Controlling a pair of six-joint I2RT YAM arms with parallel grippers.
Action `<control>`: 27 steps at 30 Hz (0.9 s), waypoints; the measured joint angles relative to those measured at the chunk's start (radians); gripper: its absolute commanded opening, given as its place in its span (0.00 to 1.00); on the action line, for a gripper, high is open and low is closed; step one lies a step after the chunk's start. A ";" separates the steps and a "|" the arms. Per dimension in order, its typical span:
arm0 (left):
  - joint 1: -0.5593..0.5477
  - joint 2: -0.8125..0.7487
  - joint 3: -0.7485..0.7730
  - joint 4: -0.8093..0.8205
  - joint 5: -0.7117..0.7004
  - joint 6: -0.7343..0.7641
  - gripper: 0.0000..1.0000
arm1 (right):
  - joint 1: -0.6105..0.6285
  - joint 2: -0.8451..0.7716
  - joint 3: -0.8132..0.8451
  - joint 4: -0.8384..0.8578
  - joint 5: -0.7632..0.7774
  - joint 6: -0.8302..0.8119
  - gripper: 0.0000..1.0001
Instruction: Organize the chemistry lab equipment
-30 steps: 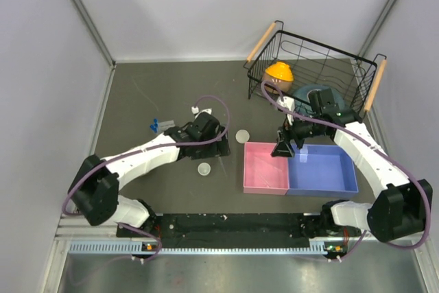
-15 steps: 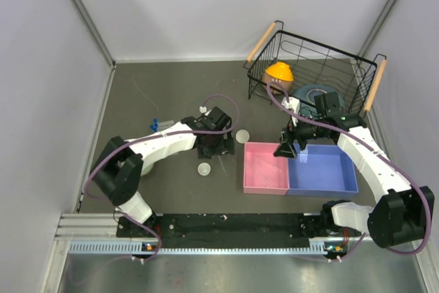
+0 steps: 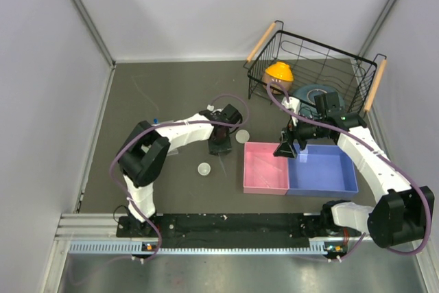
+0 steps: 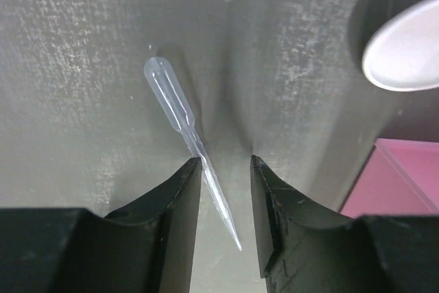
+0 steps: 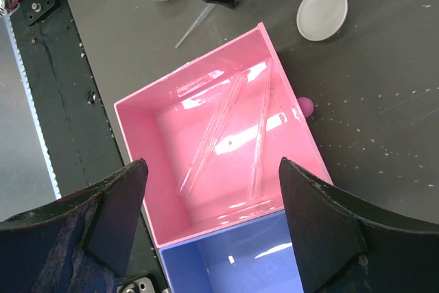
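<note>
A thin clear pipette [image 4: 180,108] lies on the dark table, its stem running between the jaws of my left gripper [image 4: 225,169]. The jaws stand narrow; the stem touches the left finger [image 4: 184,190], and a gap shows to the right one. From above, that gripper [image 3: 219,143] sits just left of a flat round white dish [image 3: 242,136]. A small white cup-like dish [image 3: 204,169] stands nearer. Two pipettes [image 5: 219,125] lie in the pink tray [image 5: 137,142]. My right gripper [image 5: 211,162] hangs wide open above the tray, holding nothing.
A blue tray [image 3: 322,169] adjoins the pink one on its right. At the back right, a black wire basket [image 3: 322,60] holds an orange bowl [image 3: 279,72] and a teal plate [image 3: 312,90]. Something small and blue [image 3: 156,121] shows beside the left arm.
My left gripper has come down to the pipette beside the flat dish, and its jaws have narrowed around the stem. The right arm has barely moved.
</note>
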 measured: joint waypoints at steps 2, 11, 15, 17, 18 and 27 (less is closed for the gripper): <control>0.000 0.019 0.002 -0.009 -0.012 0.001 0.36 | 0.000 0.000 0.000 0.000 0.000 0.000 0.78; 0.000 0.040 0.017 -0.039 -0.039 0.005 0.19 | 0.000 0.000 0.000 0.000 0.000 -0.001 0.78; 0.000 0.042 0.019 -0.039 -0.039 0.005 0.06 | 0.000 0.000 0.000 0.000 0.000 -0.001 0.78; 0.000 0.042 0.019 -0.039 -0.039 0.007 0.00 | 0.000 0.000 -0.001 0.000 0.000 -0.001 0.78; 0.000 0.042 0.019 -0.039 -0.040 0.008 0.00 | 0.000 0.000 -0.001 0.000 0.000 -0.002 0.78; 0.000 -0.103 -0.059 -0.025 -0.058 0.041 0.00 | 0.000 0.000 -0.001 0.000 0.002 -0.003 0.78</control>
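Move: The pipette is almost under the left gripper: its middle is about 2 cm back and 1 cm to the left, roughly 1 cm below, bulb end forward. The white dish stands some 5 cm ahead and 8 cm to the right, the small white cup about 7 cm back and 5 cm left. The pink box is centred roughly 6 cm back and 16 cm right. From the right gripper, the pipette lies some 22 cm left, 3 cm ahead and 15 cm below. Ease the left gripper about 1 cm down and 1 cm left over the pipette, steadily closing the half-open fingers until they pinch its stem just below the bulb. Once shut, raise it about 3 cm off the table, drifting another 1 cm left, with the fingertips still pointing down. ##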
